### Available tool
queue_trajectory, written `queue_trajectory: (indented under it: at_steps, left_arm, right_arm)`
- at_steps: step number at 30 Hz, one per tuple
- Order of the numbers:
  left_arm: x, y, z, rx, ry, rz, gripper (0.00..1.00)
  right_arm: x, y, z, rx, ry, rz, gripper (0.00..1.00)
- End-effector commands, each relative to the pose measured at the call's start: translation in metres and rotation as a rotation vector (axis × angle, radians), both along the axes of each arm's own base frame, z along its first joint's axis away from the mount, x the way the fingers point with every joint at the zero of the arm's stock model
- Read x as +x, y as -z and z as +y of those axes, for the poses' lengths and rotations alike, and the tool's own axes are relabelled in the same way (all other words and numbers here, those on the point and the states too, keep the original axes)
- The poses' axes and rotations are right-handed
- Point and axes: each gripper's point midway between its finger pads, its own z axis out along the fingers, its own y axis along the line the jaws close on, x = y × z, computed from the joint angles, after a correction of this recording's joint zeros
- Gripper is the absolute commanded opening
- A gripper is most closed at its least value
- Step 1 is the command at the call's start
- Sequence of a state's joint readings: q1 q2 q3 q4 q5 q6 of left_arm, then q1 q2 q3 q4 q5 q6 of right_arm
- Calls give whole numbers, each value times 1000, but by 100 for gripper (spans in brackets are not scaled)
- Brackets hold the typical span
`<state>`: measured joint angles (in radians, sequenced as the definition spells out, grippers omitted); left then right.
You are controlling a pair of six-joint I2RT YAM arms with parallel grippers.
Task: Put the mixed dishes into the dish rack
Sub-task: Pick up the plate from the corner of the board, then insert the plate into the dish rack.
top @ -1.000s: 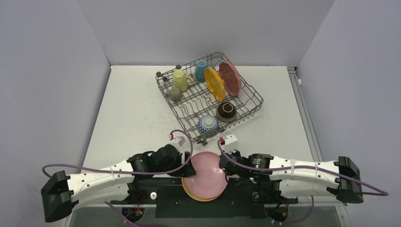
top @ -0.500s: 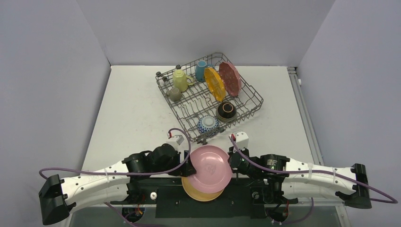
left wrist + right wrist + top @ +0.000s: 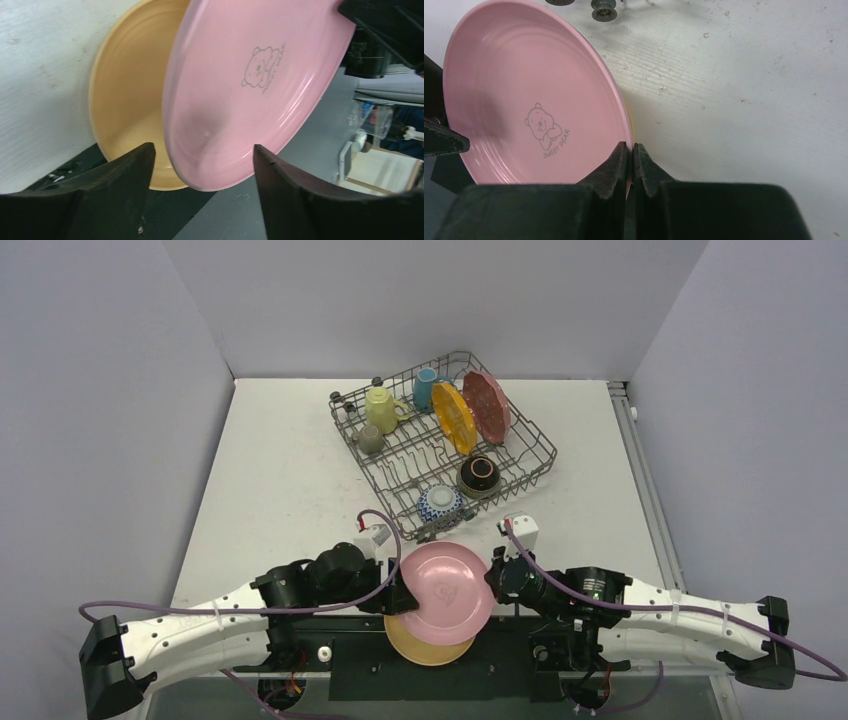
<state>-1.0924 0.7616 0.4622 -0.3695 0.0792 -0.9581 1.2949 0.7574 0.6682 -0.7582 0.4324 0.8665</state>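
A pink plate (image 3: 445, 590) with a bear print hangs tilted over the table's near edge. My right gripper (image 3: 492, 585) is shut on its right rim; the right wrist view shows the pads (image 3: 621, 160) pinched on the rim of the plate (image 3: 524, 115). My left gripper (image 3: 400, 592) stands open at the plate's left edge. In the left wrist view the plate's (image 3: 250, 90) lower rim lies between the spread fingers (image 3: 125, 175) without touching them. A tan plate (image 3: 425, 648) lies flat beneath. The dish rack (image 3: 540, 440) stands at the back.
In the rack stand a pale-yellow mug (image 3: 381, 408), a light-blue mug (image 3: 427, 388), a small olive mug (image 3: 371, 439), an orange plate (image 3: 455, 417) and a red plate (image 3: 487, 406). A dark-brown bowl (image 3: 479, 475) and a blue-white bowl (image 3: 440, 504) sit near its front corner.
The pink plate has risen off the tan plate and shifted right and away, held by my right gripper. More of the tan plate shows. My left gripper stays beside it.
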Motion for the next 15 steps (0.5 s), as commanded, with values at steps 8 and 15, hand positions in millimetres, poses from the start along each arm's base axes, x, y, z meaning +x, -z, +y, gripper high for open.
queue_trajectory:
  at_steps: [8,15]
  left_arm:
    - [-6,-38,-23,-181,62,-16,51]
    - [-6,-42,-25,-201,65,-20,36]
  right_arm:
    - [5,-39,13,169,0,-12,0]
    - [4,-39,12,196,-2,-7,0]
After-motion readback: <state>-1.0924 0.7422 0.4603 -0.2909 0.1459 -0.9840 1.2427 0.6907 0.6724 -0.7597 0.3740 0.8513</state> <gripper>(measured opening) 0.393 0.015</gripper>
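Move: The pink plate, already off the yellow plate and pinched at its right rim by the right hand, has its middle about 8 cm to the left hand's right, 1 cm ahead and level. From there the yellow plate lies roughly 5 cm right, 4 cm back and 8 cm down; the blue-white bowl some 20 cm ahead, 7 cm right and 6 cm lower. From the right hand, the pink plate's middle is about 9 cm left, 2 cm back and 2 cm down. Left hand rises 2 cm and eases right, half-closing around the pink plate's rim; right lifts it 1.5 cm, still pinching. ##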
